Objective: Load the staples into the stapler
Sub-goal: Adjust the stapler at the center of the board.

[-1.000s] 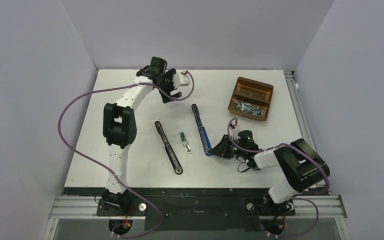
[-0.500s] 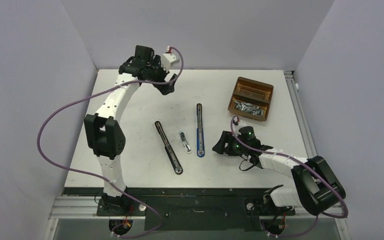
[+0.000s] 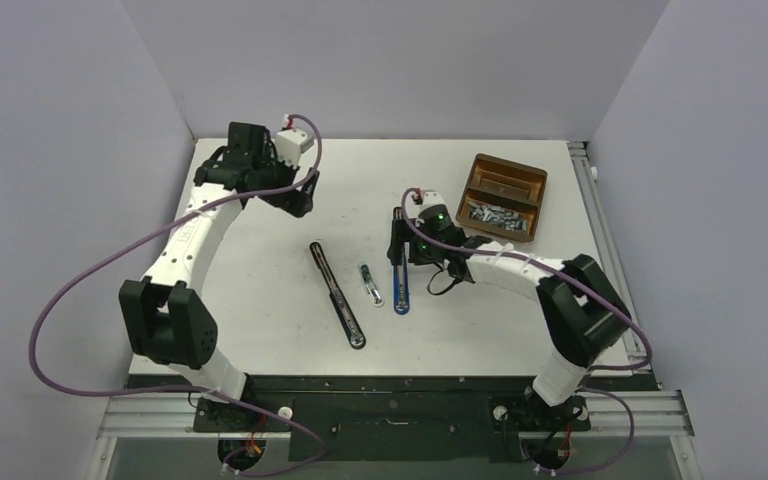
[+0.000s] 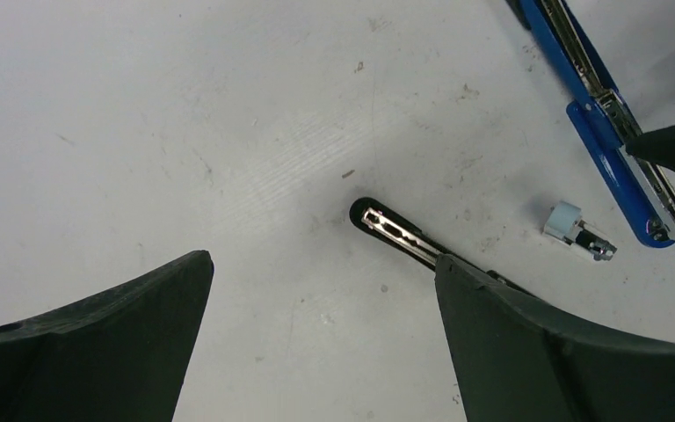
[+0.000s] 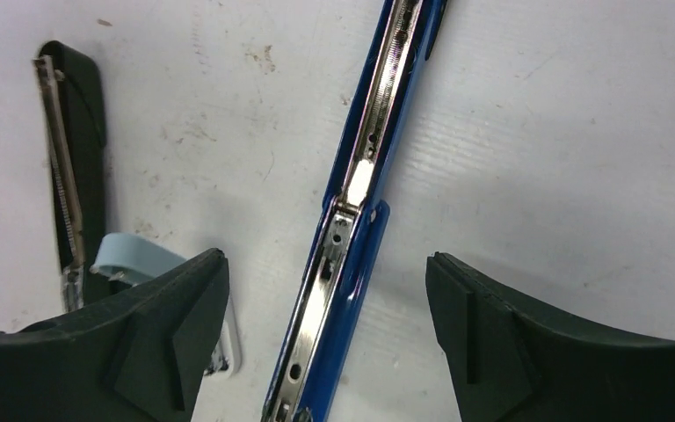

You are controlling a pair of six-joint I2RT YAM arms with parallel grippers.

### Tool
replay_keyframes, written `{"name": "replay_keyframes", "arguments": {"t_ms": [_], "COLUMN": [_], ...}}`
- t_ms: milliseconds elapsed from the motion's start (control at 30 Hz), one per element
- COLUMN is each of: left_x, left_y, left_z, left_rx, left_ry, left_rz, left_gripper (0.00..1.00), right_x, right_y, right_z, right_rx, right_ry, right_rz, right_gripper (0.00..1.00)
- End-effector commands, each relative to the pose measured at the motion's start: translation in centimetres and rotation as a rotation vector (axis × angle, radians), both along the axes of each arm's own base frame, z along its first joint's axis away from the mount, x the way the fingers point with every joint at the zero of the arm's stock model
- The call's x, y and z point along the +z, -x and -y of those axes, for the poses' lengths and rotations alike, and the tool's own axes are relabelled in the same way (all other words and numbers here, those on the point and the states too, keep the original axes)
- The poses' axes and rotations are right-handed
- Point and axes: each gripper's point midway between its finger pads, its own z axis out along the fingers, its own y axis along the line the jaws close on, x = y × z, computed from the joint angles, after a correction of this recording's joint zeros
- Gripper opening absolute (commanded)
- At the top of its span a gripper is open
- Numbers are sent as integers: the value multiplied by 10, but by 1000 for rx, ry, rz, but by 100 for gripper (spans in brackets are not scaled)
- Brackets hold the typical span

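A blue stapler (image 3: 400, 285) lies opened flat in the middle of the table, its silver staple channel (image 5: 352, 189) facing up. My right gripper (image 3: 400, 238) hovers over its far half, open, one finger on each side of the channel (image 5: 325, 264), touching nothing. The staples (image 3: 490, 213) are a silver heap in the near compartment of the brown tray (image 3: 505, 170). My left gripper (image 3: 296, 196) stands open and empty at the far left; its wrist view (image 4: 323, 259) shows the end of a black stapler between the fingers.
A black stapler (image 3: 337, 295), also opened flat, lies left of the blue one (image 4: 387, 227) (image 5: 70, 176). A small light-blue stapler (image 3: 368, 284) sits between them (image 4: 577, 230) (image 5: 136, 259). The tray stands at the far right of the table.
My right gripper has opened, let go of the blue stapler's near end and moved to its far half. The stapler now lies straight. My left arm has swung back to the left.
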Motion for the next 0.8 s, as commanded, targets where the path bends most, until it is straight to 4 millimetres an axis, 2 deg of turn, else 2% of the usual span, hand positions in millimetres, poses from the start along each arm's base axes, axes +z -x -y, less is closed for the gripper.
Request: {"name": "replay_keyframes", "arguments": {"t_ms": [0,200,267,433,567,767], "left_x": [1,-9,-11,-21,-27,-49], "left_y": [23,43,46,55,61,72], "left_z": [-25,-41,-44,-48,-50,-50], "left_rx": [87,113,118,109,88,6], "left_ry": [22,32,22,7,-4,-36], "left_rz": [-11,-41,-40,-58,-51,-49], "left_gripper": [96,96,96,96,96,96], "right_x": [-18,-32,-34,-44,-47,-48], "right_y": [-15,-25,-22,-10,0,9], "right_z": [-6,-12,-17,-29,-37,-42], "right_rx": [11,14,28,48,62,82], "right_ry": [152,249,257,281,281,290], "right_rz": [4,8,17,8,10,13], "right_gripper": [81,75,67,40,35,35]}}
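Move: The right hand, open above the opened blue stapler, has that stapler's middle about 6 cm below, 1 cm ahead and 2 cm to its left. The small light-blue stapler lies 8 cm left and 5 cm back from the hand; the black stapler's middle is some 15 cm left and 7 cm back. From the left hand, the blue stapler is roughly 20 cm right, 8 cm back and 19 cm below. Down onto the blue stapler first, the right hand sinks a good 5 cm while its fingers tip about 15 degrees steeper, then closes them across the body just behind the hinge and, staying low, carries the grip about 2 cm left and slightly back. The empty, open left hand withdraws back, left and down. ##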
